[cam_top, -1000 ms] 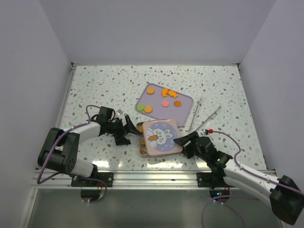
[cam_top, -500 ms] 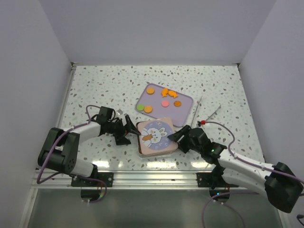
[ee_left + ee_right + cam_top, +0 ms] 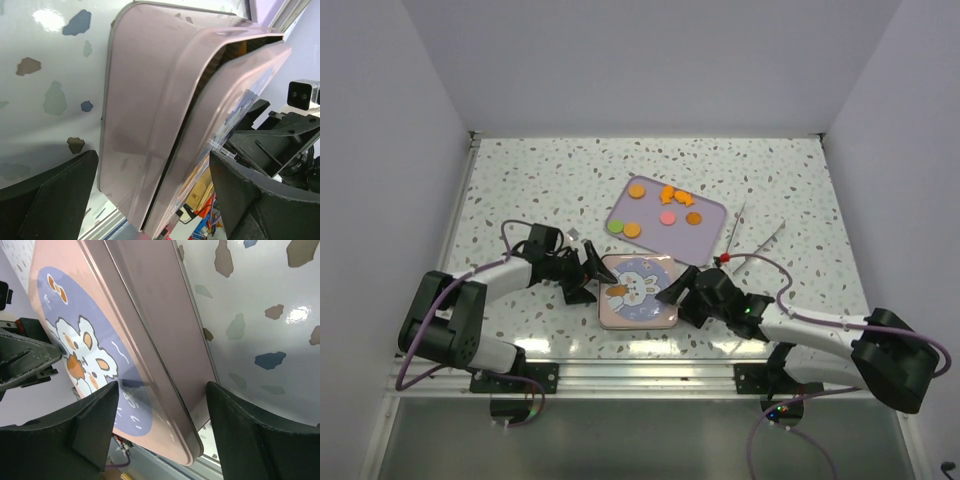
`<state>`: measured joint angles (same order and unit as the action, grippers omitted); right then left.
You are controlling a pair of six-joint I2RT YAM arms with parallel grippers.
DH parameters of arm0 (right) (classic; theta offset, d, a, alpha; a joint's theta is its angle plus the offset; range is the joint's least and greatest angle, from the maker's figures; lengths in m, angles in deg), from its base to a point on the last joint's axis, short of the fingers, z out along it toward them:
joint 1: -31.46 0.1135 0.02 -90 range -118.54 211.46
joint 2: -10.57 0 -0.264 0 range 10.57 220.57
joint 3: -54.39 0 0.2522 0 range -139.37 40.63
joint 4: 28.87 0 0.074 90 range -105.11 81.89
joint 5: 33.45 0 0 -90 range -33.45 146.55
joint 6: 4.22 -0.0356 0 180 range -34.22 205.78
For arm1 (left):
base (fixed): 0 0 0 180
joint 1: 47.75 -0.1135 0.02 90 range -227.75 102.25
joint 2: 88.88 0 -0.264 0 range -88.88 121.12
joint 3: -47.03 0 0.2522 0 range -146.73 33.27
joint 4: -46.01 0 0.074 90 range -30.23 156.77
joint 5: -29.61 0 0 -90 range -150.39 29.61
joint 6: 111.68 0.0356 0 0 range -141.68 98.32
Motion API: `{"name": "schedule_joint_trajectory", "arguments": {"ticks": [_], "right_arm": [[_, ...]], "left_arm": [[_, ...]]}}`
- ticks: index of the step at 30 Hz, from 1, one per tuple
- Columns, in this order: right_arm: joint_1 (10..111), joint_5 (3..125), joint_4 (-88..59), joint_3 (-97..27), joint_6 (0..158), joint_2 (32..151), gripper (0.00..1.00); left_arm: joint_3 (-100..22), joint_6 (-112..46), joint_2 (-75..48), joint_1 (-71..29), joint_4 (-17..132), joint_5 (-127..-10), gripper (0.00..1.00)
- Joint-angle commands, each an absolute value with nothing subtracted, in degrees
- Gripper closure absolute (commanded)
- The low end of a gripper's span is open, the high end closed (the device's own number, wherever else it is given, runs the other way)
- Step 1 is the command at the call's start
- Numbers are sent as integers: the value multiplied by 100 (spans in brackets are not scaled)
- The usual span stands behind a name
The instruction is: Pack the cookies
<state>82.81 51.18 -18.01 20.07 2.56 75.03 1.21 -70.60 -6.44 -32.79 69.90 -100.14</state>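
Several cookies [image 3: 632, 230], mostly orange with one pink and one green, lie on the lilac tray [image 3: 708, 230]. In front of it sits the pink tin with its bunny lid [image 3: 638, 290] on top. From the left, my left gripper [image 3: 594, 278] stands wide open around the tin's side [image 3: 150, 100]. There the lid [image 3: 235, 100] sits slightly lifted, and a sliver of orange shows in the gap. My right gripper [image 3: 678, 298] is open at the tin's right edge. One fingertip [image 3: 95, 425] is over the lid [image 3: 85, 340]; the other is beside the tin's wall [image 3: 165, 315].
Two thin metal sticks [image 3: 732, 232] lie on the speckled table right of the tray. White walls close in the table on three sides. The aluminium rail with both arm bases [image 3: 620, 375] runs along the near edge.
The lid has slid left from its offset place and now covers the tin and the cookies inside. My right gripper came left with it and opened a little. The left gripper stayed put.
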Motion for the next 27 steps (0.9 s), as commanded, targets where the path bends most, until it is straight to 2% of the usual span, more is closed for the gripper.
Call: {"name": "schedule_joint_trajectory", "arguments": {"ticks": [1,3,15,27], "right_arm": [[8349,4952,-2284,1989,-9,7596,25],[8358,4891,-2171,1875,-27,7631,17],[8490,4741,-458,390,509,8140,13],[8508,4925,186,-392,615,8878,7]], "left_arm": [[5,-7046,-872,-3211,6803,-10021,2],[-13,-7037,-898,-3202,6864,-10030,1],[-189,-6914,-820,-3176,6979,-10039,2],[-294,-6861,-767,-3176,6961,-10082,1]]}}
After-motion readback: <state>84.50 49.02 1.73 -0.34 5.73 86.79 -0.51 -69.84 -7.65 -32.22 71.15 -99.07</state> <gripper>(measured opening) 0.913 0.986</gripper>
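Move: The lid lies on the cookie box, still proud along its left and far rims. Its middle is about 9 cm right of the left hand and 1 cm back, and about 8 cm left of the right hand and 2 cm ahead, nearly level in height with both. The lavender tray's middle is some 18 cm ahead of the right hand and 1 cm left, about 4 cm lower; the silver tongs lie roughly 14 cm ahead and 18 cm right. The right hand, one finger over the lid and the other against the box's right side near its near corner, opens its fingers further and works about 3 cm left, rising some 2 cm and going slightly forward, rolling about 10 degrees so that its left side dips, which pushes the box towards the left hand. The left hand stays wide open around the box's left side as a stop, rising only about 1 cm. ##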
